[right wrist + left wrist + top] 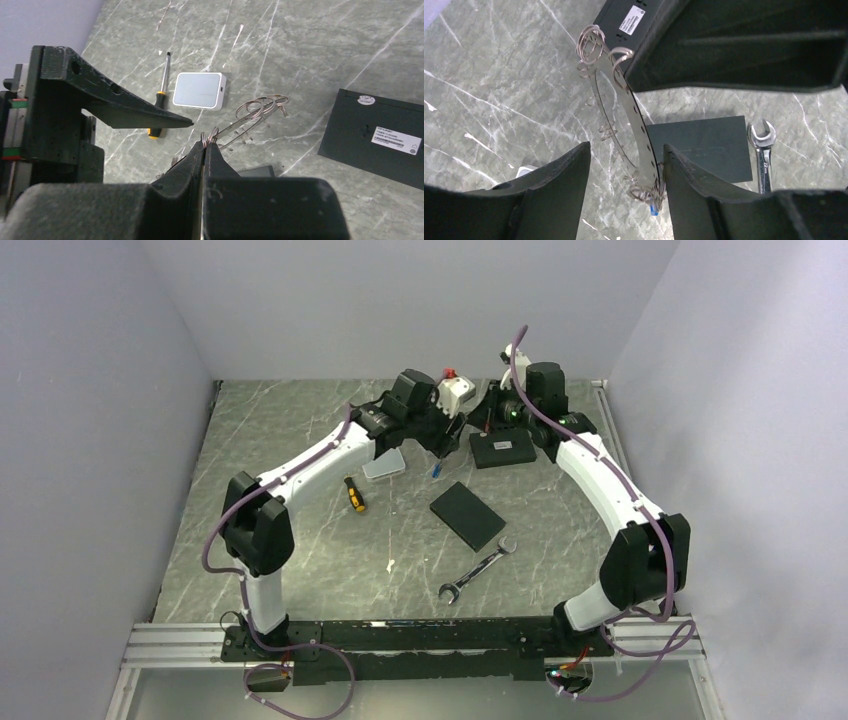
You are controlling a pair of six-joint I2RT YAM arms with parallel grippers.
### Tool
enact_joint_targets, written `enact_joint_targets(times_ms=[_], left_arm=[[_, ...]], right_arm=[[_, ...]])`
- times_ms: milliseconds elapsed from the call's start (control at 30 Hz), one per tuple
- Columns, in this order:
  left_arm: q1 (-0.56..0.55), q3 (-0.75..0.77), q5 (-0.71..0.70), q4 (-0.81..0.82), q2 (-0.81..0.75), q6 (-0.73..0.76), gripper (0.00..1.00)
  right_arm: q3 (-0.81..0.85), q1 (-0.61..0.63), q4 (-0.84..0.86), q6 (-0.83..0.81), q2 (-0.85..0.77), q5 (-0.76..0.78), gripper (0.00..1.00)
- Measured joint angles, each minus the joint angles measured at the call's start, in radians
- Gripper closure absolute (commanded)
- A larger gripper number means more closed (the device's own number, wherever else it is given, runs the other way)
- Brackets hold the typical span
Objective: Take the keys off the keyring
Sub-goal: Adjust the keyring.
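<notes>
The keyring (634, 120) hangs edge-on above the table as a thin grey metal disc with holes along its rim. Small grey keys (591, 42) like wire loops stick out around it, and a small blue piece (653, 210) dangles at its lower end. My right gripper (205, 145) is shut on the keyring's upper edge, with loops (260, 107) fanning out past its tips. My left gripper (626, 150) is open, its fingers either side of the ring's lower end, which lies close to the right finger. In the top view both grippers (440, 440) (487, 420) meet at the back middle.
A silver wrench (478, 568) and a black flat rectangle (467, 515) lie mid-table. A black labelled box (503, 451) sits under the right arm. A white box (384, 464) and a yellow-handled screwdriver (354, 494) lie to the left. Grey walls close in three sides.
</notes>
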Motion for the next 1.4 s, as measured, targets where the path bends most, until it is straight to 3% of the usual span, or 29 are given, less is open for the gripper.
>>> enact_joint_targets(times_ms=[467,567,667,767,900,1033,1233,1400], left_arm=[[-0.008,0.000,-0.111,0.021,0.009,-0.005,0.60],[-0.008,0.000,-0.119,0.022,0.016,-0.014,0.75],[-0.011,0.000,-0.116,0.022,0.018,-0.021,1.00],[-0.013,0.000,-0.103,0.019,0.018,-0.027,1.00],[-0.005,0.001,-0.075,0.011,0.018,-0.059,1.00],[0.036,0.000,0.009,-0.013,0.017,-0.122,1.00],[0.238,-0.122,0.292,0.090,-0.046,-0.311,1.00],[0.393,-0.229,0.472,0.283,-0.083,-0.497,1.00]], right_arm=[[0.000,0.057,0.002,0.007,0.003,0.028,1.00],[0.000,0.063,0.002,0.007,0.006,0.030,1.00],[0.000,0.066,0.003,0.008,0.010,0.031,1.00],[0.002,0.066,0.003,0.008,0.014,0.025,0.99],[0.012,0.051,-0.004,0.016,0.021,-0.009,0.57],[0.049,0.011,-0.003,0.031,0.025,-0.090,0.31],[0.048,-0.104,0.066,0.057,0.006,-0.227,0.10],[-0.084,-0.157,0.199,0.118,-0.060,-0.311,0.04]])
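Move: The keyring, pinched in the closed right gripper, has its middle about 4 cm ahead and 4 cm to the right of the open left gripper, barely lower; its near rim is almost between the left fingers. From the right hand that middle is some 4 cm down, 1 cm ahead and 2 cm left. From the left hand, about 21 cm down, the black book is 6 cm back and 6 cm right, the white box 9 cm ahead and 14 cm left, and the black box 12 cm ahead and 15 cm right. Ease the left gripper about 1.5 cm forward onto the keyring's near rim while the right hand, still pinching the ring, shifts some 2 cm left to meet it; shut the left fingers fully on the rim. Then open the right fingers and draw that hand up and right, and carry the keyring about 10 cm left with the left hand, also forward and up, rolling the wrist some 35 degrees with its left side sinking. ##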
